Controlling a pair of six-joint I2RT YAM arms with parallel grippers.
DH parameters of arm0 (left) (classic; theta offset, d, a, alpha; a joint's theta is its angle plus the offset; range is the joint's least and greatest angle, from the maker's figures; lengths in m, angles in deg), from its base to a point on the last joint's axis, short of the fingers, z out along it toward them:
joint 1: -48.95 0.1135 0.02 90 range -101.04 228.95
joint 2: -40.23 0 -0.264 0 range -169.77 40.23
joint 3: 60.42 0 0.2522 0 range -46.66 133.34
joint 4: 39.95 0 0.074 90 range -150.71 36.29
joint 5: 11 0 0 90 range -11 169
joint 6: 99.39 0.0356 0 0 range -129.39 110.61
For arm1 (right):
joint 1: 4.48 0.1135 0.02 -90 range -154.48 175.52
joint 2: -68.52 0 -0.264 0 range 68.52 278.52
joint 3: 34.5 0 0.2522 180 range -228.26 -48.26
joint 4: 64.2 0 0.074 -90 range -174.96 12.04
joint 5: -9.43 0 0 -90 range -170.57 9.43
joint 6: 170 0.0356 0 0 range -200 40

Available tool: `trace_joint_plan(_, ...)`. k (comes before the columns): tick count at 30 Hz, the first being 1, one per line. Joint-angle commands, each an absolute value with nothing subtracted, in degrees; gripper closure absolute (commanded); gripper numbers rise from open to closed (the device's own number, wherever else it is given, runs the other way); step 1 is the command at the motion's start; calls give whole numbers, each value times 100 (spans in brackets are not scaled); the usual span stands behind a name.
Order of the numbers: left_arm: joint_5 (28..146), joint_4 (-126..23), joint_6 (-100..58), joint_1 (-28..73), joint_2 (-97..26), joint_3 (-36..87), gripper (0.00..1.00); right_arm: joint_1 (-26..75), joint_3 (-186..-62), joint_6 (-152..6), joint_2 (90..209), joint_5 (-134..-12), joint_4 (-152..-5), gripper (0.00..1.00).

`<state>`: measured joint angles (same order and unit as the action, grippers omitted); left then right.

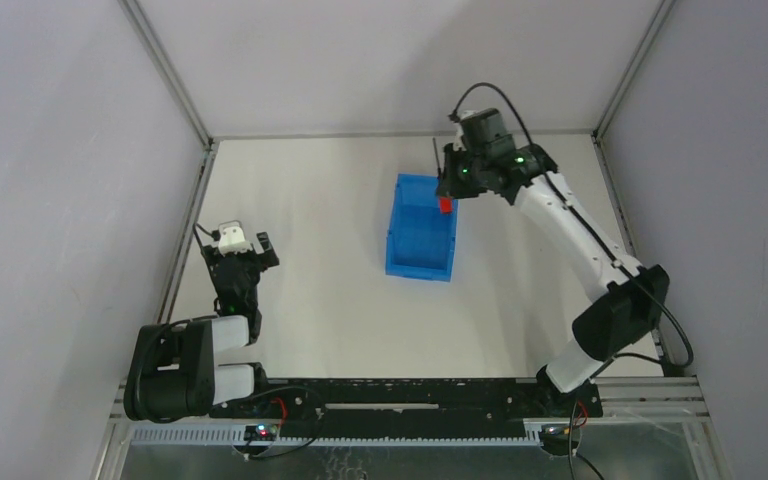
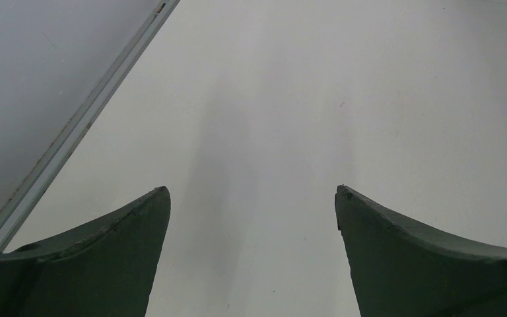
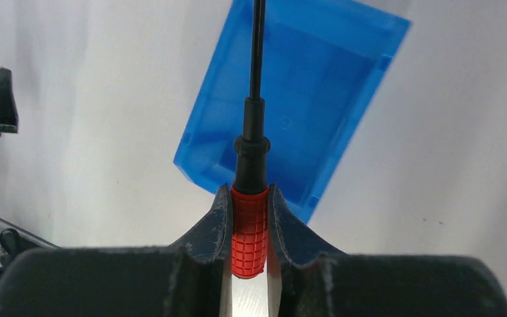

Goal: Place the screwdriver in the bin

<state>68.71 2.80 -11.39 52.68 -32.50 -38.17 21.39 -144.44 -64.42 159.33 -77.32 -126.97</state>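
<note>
My right gripper (image 3: 249,191) is shut on the red ribbed handle of the screwdriver (image 3: 249,228), whose black shaft points away over the blue bin (image 3: 317,99). From above, the right gripper (image 1: 447,192) hangs in the air over the far right corner of the bin (image 1: 418,262), with the red handle of the screwdriver (image 1: 445,205) showing below it. The bin stands on the white table, open side up, and no contents show in it. My left gripper (image 2: 253,193) stands open over bare table, nothing between its fingers; from above, the left gripper (image 1: 244,246) is far left of the bin.
Grey walls with metal frame rails (image 1: 188,225) close the table at left, back and right. A black rail with cables (image 1: 400,400) runs along the near edge between the two arm bases.
</note>
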Motion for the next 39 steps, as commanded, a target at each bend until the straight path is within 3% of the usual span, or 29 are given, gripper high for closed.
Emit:
trace_joint_plan(1, 6927, 676, -1132, 5287, -3175, -3569, 0, 2555, -14520, -6568, 16367, -7917, -12227, 85)
trace_joint_plan(8, 6928, 676, -1130, 5284, -3175, -3576, 0, 2883, -14029, -6713, 17082, -8699, -11649, 82)
trace_joint_plan(16, 6932, 676, -1130, 5291, -3175, -3576, 0, 2931, -13292, -6559, 17790, -8654, -10797, 78)
trace_joint_plan(26, 6924, 676, -1131, 5288, -3175, -3576, 0, 3161, -13328, -6242, 18035, -9179, -10707, 47)
trace_joint_plan(39, 6924, 676, -1126, 5282, -3174, -3575, 0, 3217, -14065, -6363, 16833, -9654, -11458, 30)
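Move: The right hand holds the screwdriver by its handle, high over the bin, with the blade pointing outward. The blue bin's middle is about 3 cm ahead, 4 cm to the left and roughly 21 cm below. Nothing else stands near. From the idle left hand the bin lies some 40 cm to the right, about 5 cm ahead and 5 cm lower. Down some 20 cm into the bin goes the right hand, first swinging about 5 cm left and easing slightly forward, while the wrist rolls its left side down and tips the fingers lower, near 20 degrees in all. Near the bottom the fingers open and let go of the screwdriver; still opening, they then lift about 6 cm clear. ##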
